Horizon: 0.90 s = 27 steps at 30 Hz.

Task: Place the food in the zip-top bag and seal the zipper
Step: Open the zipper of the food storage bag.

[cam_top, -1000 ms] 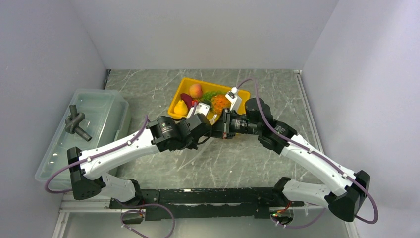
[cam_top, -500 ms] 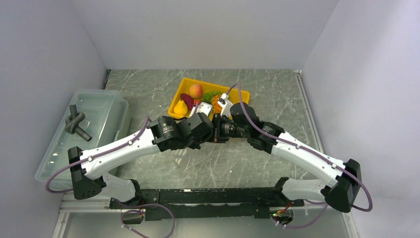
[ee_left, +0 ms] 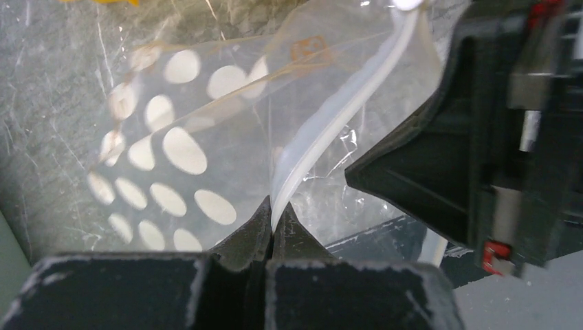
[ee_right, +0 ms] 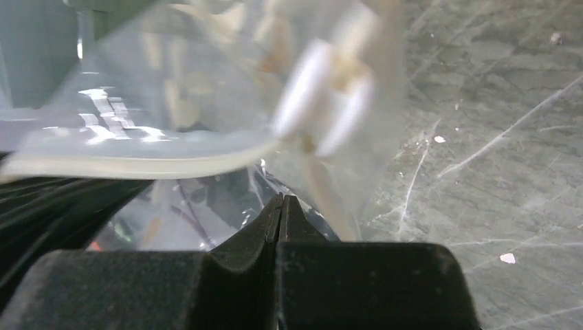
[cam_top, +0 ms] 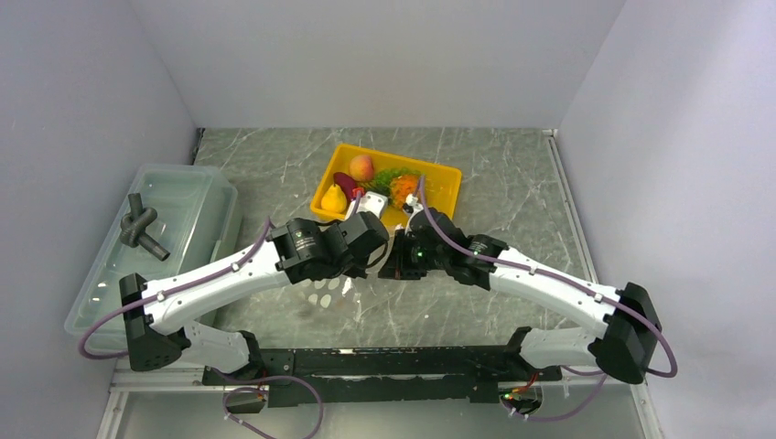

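The zip-top bag (ee_left: pixel 165 155), clear with white dots, hangs from my left gripper; its dotted part shows under the left arm (cam_top: pixel 325 294). My left gripper (ee_left: pixel 273 214) is shut on the zipper (ee_left: pixel 330 124), the whitish strip along the bag's mouth. The right gripper (ee_right: pixel 280 203) is shut and empty beside the bag. The food lies in the yellow tray (cam_top: pixel 446 176): a peach-coloured fruit (cam_top: pixel 361 167), an orange pineapple (cam_top: pixel 403 188), a dark red piece (cam_top: pixel 345 181) and a green bunch (cam_top: pixel 388 176).
A translucent lidded bin (cam_top: pixel 174 265) stands at the left with a black knotted part (cam_top: pixel 142 229) on its lid. A yellow pear-shaped piece (cam_top: pixel 333 198) also lies in the tray. White walls close in the marbled table (cam_top: pixel 512 201) at the back and sides.
Both grippers are still shut, the right one lower and the left one hardly moved. The right arm has swung left and lower.
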### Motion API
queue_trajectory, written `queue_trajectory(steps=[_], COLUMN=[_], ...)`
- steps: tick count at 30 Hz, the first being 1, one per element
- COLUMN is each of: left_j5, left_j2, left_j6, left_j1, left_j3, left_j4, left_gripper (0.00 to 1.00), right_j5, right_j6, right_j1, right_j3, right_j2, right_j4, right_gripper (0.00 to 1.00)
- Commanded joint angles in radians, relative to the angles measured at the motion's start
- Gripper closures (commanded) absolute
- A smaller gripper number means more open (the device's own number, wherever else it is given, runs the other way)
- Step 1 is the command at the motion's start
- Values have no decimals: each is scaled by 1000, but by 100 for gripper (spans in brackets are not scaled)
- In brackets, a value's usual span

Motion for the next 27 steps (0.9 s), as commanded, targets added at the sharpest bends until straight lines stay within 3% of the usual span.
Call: queue_trajectory(steps=[1,11,21,27], left_j5=[-5,42,64,56], left_j2=[-45,-50,-51,-83], left_j6=[-34,-47,-38,-35], left_j1=[1,1,0,0], left_j3=[-12,-57,-82,-100], left_j4=[47,99,139,149], left_gripper=[100,100,100,100], right_j5=[24,9,-16,-20], right_j6=[38,108,149,152], right_j1=[12,20,20,21], right_j3=[-29,-68,-57,-65], right_j2=[29,88,164,189], right_j4=[86,223,314,340], right_gripper=[100,100,89,60])
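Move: The left gripper already pinches one lip of the food storage bag. The bag's mouth lies about 3 cm to the shut right gripper's left, 1 cm ahead and 3 cm below; from the left gripper it is roughly 2 cm right, 1 cm ahead and 4 cm down. From the right gripper, the bag's dotted body lies some 11 cm left, 2 cm back and 12 cm down, and the yellow tray's middle 19 cm ahead, 1 cm right and 15 cm below. Sink the shut right gripper about 3 cm, then carry it left some 3.5 cm with a little forward, in beneath the left gripper and behind the held lip, sinking slightly again. Late in that push, open its fingers to about a third inside the mouth. Keep the left gripper shut on its lip, letting it settle about 1 cm. ##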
